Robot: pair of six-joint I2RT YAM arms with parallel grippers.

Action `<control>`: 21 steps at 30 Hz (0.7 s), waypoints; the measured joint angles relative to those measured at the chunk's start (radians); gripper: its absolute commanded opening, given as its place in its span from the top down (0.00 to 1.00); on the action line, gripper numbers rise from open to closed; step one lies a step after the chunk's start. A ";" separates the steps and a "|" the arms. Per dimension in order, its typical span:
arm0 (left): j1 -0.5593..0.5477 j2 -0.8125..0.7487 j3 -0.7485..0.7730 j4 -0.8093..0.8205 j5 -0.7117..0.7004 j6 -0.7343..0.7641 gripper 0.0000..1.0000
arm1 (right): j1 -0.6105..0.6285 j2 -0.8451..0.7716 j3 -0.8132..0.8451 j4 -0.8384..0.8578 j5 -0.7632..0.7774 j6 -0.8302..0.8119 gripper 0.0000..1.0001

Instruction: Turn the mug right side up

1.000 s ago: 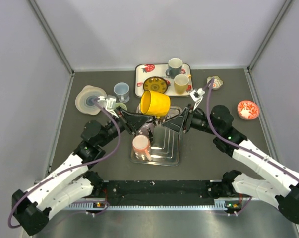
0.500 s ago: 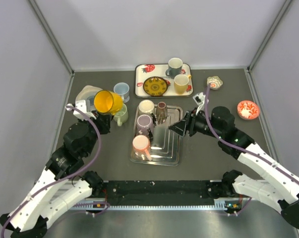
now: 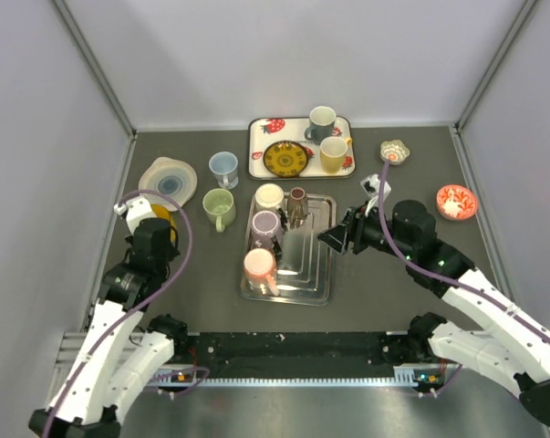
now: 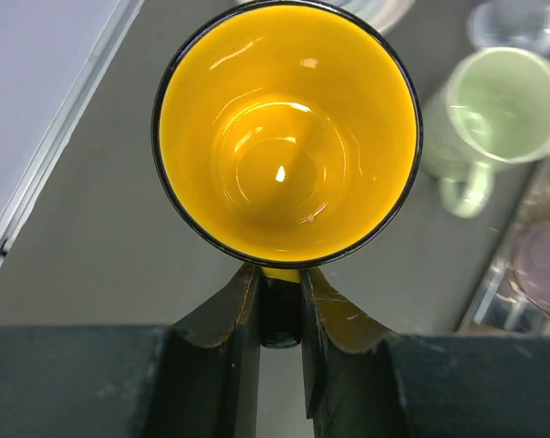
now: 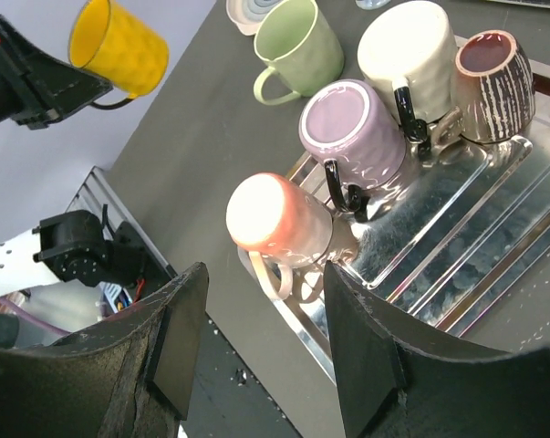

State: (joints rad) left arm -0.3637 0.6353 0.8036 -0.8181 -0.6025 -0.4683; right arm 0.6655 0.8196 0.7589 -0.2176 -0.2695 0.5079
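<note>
The yellow mug (image 4: pixel 284 137) with a black rim fills the left wrist view, its open mouth facing the camera. My left gripper (image 4: pixel 279 274) is shut on the mug's black handle. In the right wrist view the mug (image 5: pixel 119 46) hangs tilted above the dark table, mouth up and to the left. From above, only a sliver of the mug (image 3: pixel 168 222) shows under the left arm, at the table's left side. My right gripper (image 5: pixel 265 278) stands open over the right edge of the metal tray (image 3: pixel 316 274), holding nothing.
The tray carries upside-down pink (image 3: pixel 259 266) and purple (image 3: pixel 265 224) mugs, plus cream (image 3: pixel 269 195) and brown striped (image 3: pixel 296 201) ones. A green mug (image 3: pixel 218 206), a clear cup (image 3: pixel 223 166) and stacked plates (image 3: pixel 168 178) sit at left. A strawberry tray (image 3: pixel 265 132) stands at the back.
My left arm swung the yellow mug from above the metal tray to the table's left side and turned its mouth upward. The right gripper drew back slightly, still open.
</note>
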 measured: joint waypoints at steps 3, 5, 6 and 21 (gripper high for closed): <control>0.163 0.044 -0.046 0.036 0.075 0.000 1.00 | 0.000 -0.004 -0.001 0.000 0.002 -0.003 0.46; 0.249 0.103 -0.071 0.067 0.128 -0.002 1.00 | 0.000 -0.016 -0.013 0.000 0.003 -0.005 0.46; 0.290 0.151 -0.080 0.088 0.163 -0.006 1.00 | 0.000 -0.021 -0.019 -0.002 0.003 -0.007 0.46; 0.404 0.475 -0.079 0.327 0.424 -0.066 1.00 | 0.000 -0.047 -0.082 -0.014 0.009 -0.011 0.47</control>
State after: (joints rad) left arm 0.0402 1.1103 0.7246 -0.4908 -0.1783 -0.5343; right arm 0.6655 0.7727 0.6765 -0.2317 -0.2607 0.4973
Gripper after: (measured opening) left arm 0.241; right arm 0.535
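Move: The left hand holds the yellow mug upright by its handle, and the bare table spot it is headed for lies about 13 cm ahead, 1 cm left and some 19 cm below. The green mug is about 17 cm ahead and 9 cm right of this hand, the blue mug about 27 cm ahead and 9 cm right, the plate some 26 cm ahead and 7 cm left. From the right hand that spot is about 15 cm ahead, 36 cm left and 24 cm below. Still pinching the yellow mug's handle, the left hand lowers the mug about 10 cm towards the bare table on the near-left side of the green mug, drifting left at first and then mainly reaching forward, some 7 cm in all, as the wrist tips down about 15 degrees and rolls its left side down by about as much. The right hand, empty and partly open, sinks about 3 cm beside the metal tray without touching a mug. ##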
